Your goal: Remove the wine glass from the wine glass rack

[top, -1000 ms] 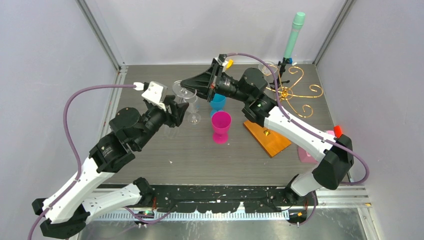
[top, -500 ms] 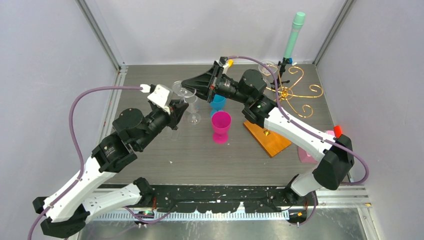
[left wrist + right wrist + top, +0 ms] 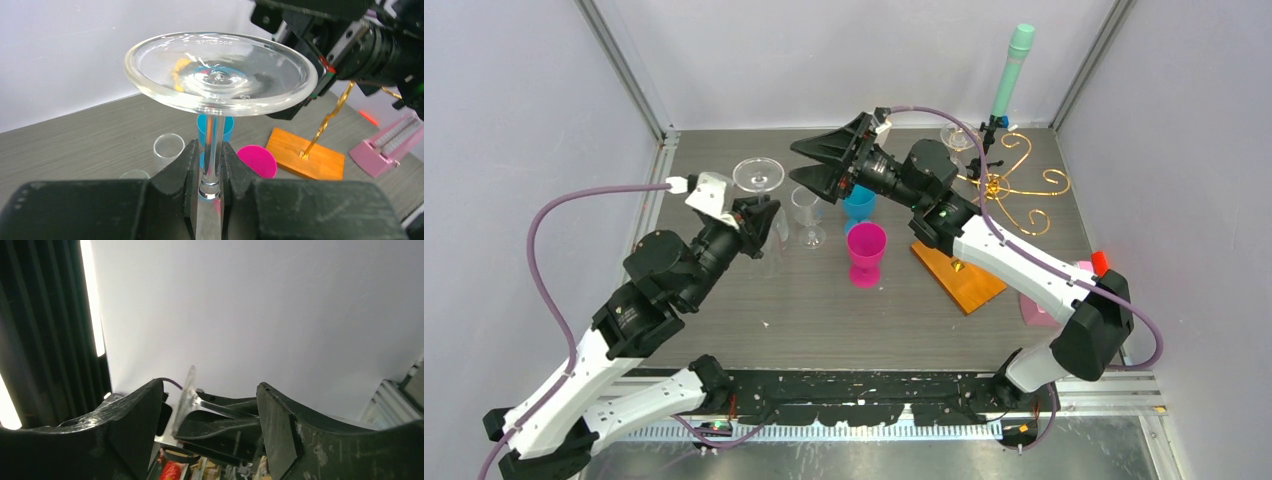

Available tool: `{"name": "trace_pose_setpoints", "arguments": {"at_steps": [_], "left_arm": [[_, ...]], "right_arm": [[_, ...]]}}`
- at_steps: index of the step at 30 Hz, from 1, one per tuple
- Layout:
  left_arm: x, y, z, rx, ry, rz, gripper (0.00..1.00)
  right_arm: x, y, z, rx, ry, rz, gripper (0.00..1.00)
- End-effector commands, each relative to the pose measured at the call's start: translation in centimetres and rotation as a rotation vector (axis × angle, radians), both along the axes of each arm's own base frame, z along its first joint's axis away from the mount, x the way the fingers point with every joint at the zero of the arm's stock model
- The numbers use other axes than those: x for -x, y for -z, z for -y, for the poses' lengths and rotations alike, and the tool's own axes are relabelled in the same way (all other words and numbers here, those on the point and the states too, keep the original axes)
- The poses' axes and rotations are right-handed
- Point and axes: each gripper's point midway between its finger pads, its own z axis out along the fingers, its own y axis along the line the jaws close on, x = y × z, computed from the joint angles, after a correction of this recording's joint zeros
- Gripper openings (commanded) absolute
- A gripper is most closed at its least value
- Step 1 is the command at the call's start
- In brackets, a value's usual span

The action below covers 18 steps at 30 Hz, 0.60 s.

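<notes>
A clear wine glass (image 3: 758,174) hangs upside down, its round foot (image 3: 220,70) uppermost. My left gripper (image 3: 760,216) is shut on its stem (image 3: 212,160), one finger on each side; the bowl is hidden below the fingers. Just right of the foot my right gripper (image 3: 810,161) stands open and apart from the glass. In the right wrist view the foot (image 3: 187,395) shows edge-on between the spread fingers (image 3: 280,430). The wine glass rack (image 3: 1012,182), gold wire on an orange-brown wooden base (image 3: 958,276), stands at the back right, with another clear glass (image 3: 954,137) at its far side.
On the table between the arms stand a small clear glass (image 3: 807,215), a blue cup (image 3: 858,206) and a pink cup (image 3: 866,253). A teal tube (image 3: 1014,68) rises behind the rack. A pink object (image 3: 1038,306) lies at the right, and walls close in on three sides.
My right gripper has opened and let go of the glass's foot. My left gripper has shut on the stem and carried the glass a little left, away from the right gripper.
</notes>
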Motion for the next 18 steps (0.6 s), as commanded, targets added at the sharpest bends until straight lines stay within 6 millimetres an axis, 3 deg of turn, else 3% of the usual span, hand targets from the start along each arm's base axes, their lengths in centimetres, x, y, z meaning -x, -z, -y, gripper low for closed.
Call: {"name": "trace_pose_setpoints", "arguments": {"at_steps": [1, 4, 8, 15, 16, 18], "left_arm": [[-0.5, -4.1, -2.6, 0.201, -0.126, 0.068, 0.00], [-0.7, -5.3, -3.8, 0.309, -0.193, 0.052, 0.00], [-1.0, -6.7, -4.9, 0.436, -0.255, 0.034, 0.00], [-1.0, -7.9, -7.9, 0.664, -0.376, 0.020, 0.00], [-0.7, -8.1, -8.5, 0.735, -0.386, 0.007, 0.00], [-0.6, -8.1, -8.7, 0.765, -0.386, 0.003, 0.00]], "right_arm": [[-0.5, -0.6, 2.0, 0.037, 0.169, 0.118, 0.74], [-0.6, 0.5, 3.1, 0.090, 0.263, 0.144, 0.74], [0.7, 2.3, 2.7, 0.179, 0.304, 0.200, 0.74], [5.7, 4.9, -0.7, 0.284, 0.237, 0.337, 0.74], [7.3, 5.3, -2.0, 0.281, 0.202, 0.376, 0.73], [7.9, 5.4, -2.5, 0.276, 0.187, 0.386, 0.73]]}}
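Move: The wine glass hangs foot-up, its stem already in the left fingers, its bowl about 6 cm straight below that hand. From the open right hand the bowl lies some 12 cm lower, 5 cm to the left and 3 cm back. Far below on the table, from the right hand, a standing clear glass is roughly 15 cm ahead and 2 cm left, the pink goblet 5 cm ahead and 11 cm right, both some 38 cm down. The wine glass, still pinched by its stem, is carried left and up about 7 cm by the left hand, which rolls roughly 30 degrees so the bowl swings out to the right. The open right hand first dips a little forward and right, then sweeps back and down, ending slightly left, tipping its fingers as it closes in on the bowl from its right. ##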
